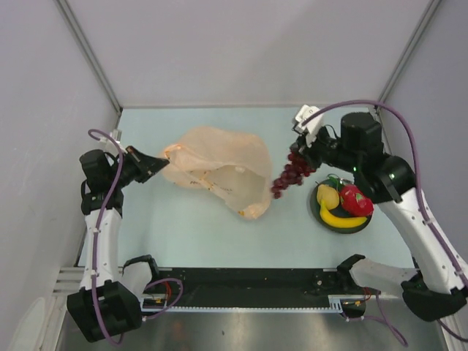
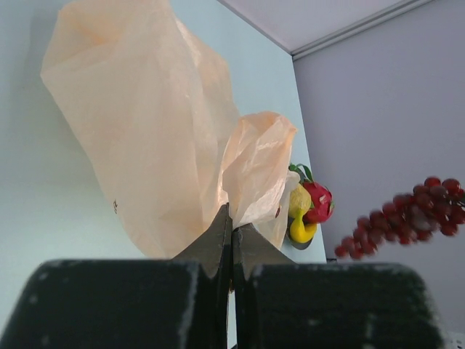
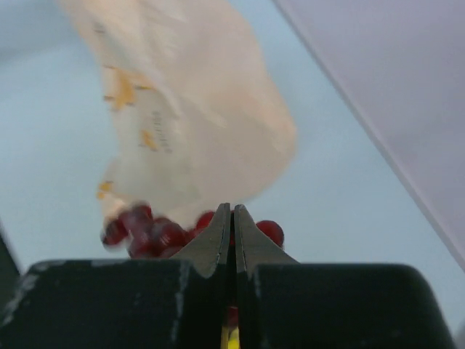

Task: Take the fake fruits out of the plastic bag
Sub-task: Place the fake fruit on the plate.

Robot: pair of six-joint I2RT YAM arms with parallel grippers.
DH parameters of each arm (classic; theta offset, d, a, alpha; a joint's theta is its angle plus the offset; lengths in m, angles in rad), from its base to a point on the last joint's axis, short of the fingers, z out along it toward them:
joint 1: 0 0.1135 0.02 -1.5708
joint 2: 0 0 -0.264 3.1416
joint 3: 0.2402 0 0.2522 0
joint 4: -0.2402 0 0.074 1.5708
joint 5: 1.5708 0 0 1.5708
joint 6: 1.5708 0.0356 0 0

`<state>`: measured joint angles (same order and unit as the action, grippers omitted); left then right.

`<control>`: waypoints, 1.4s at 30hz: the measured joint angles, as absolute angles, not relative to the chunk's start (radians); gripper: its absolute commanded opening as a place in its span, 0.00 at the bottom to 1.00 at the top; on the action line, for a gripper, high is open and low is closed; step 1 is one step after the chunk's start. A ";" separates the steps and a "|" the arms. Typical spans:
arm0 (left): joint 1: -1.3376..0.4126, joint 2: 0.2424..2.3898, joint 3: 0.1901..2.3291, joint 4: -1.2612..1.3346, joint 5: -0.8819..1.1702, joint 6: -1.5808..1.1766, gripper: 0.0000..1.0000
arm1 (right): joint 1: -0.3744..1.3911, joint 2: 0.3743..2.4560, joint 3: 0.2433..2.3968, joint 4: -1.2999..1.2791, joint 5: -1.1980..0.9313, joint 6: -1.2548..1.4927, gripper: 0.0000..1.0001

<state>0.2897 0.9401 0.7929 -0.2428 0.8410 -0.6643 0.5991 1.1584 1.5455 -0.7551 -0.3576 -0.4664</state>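
The peach-orange plastic bag [image 1: 212,172] lies crumpled in the middle of the table, its mouth toward the front. My left gripper [image 1: 162,162] is shut on the bag's left edge; in the left wrist view the bag [image 2: 145,123] rises just past the closed tips [image 2: 232,219]. My right gripper [image 1: 298,150] is shut on the stem of a bunch of red grapes [image 1: 291,174], which hangs in the air just right of the bag. The right wrist view shows the grapes [image 3: 152,233] blurred under the closed tips [image 3: 232,211], with the bag [image 3: 189,116] beyond.
A dark round plate [image 1: 358,228] stands at the right and holds a yellow banana [image 1: 342,218], a red fruit [image 1: 355,199] and a yellow fruit [image 1: 328,196]. Grey walls close in the table at the back and on both sides.
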 measured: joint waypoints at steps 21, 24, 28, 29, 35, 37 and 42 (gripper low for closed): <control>0.290 0.963 0.766 -0.227 0.841 -0.664 0.00 | 0.216 0.929 1.165 -0.680 0.026 -0.377 0.00; 0.290 0.965 0.766 -0.230 0.841 -0.664 0.00 | 0.212 0.952 1.165 -0.639 0.027 -0.377 0.00; 0.290 0.970 0.767 -0.236 0.841 -0.662 0.01 | 0.210 0.996 1.165 -0.593 0.038 -0.378 0.00; 0.290 0.973 0.769 -0.245 0.841 -0.656 0.00 | 0.209 1.008 1.165 -0.585 0.043 -0.378 0.00; 0.290 0.981 0.776 -0.264 0.839 -0.645 0.00 | 0.188 1.055 1.165 -0.556 0.052 -0.379 0.00; 0.290 0.983 0.776 -0.266 0.838 -0.645 0.00 | 0.176 1.066 1.165 -0.548 0.050 -0.379 0.00; 0.290 0.996 0.788 -0.273 0.834 -0.636 0.00 | 0.167 1.093 1.165 -0.528 0.039 -0.380 0.00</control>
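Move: The right hand already holds the grapes, and the plate they go to lies about 26 cm to its right, some 8 cm farther out and 36 cm below. On the plate, the yellow fruit is about 11 cm ahead and 21 cm right of the hand, the red fruit 9 cm ahead and 31 cm right, the banana 5 cm ahead and 24 cm right. From the left hand, the plate is roughly 60 cm right, 4 cm ahead and 24 cm below. Still pinching the bunch of grapes, the right hand sweeps about 19 cm right towards the plate, swinging clockwise nearly 50 degrees and sinking, then eases forward, ending some 9 cm farther out and 10 cm lower with the fingers kept shut on the grapes. The left hand keeps its pinch on the bag's corner and sags about 2 cm. ##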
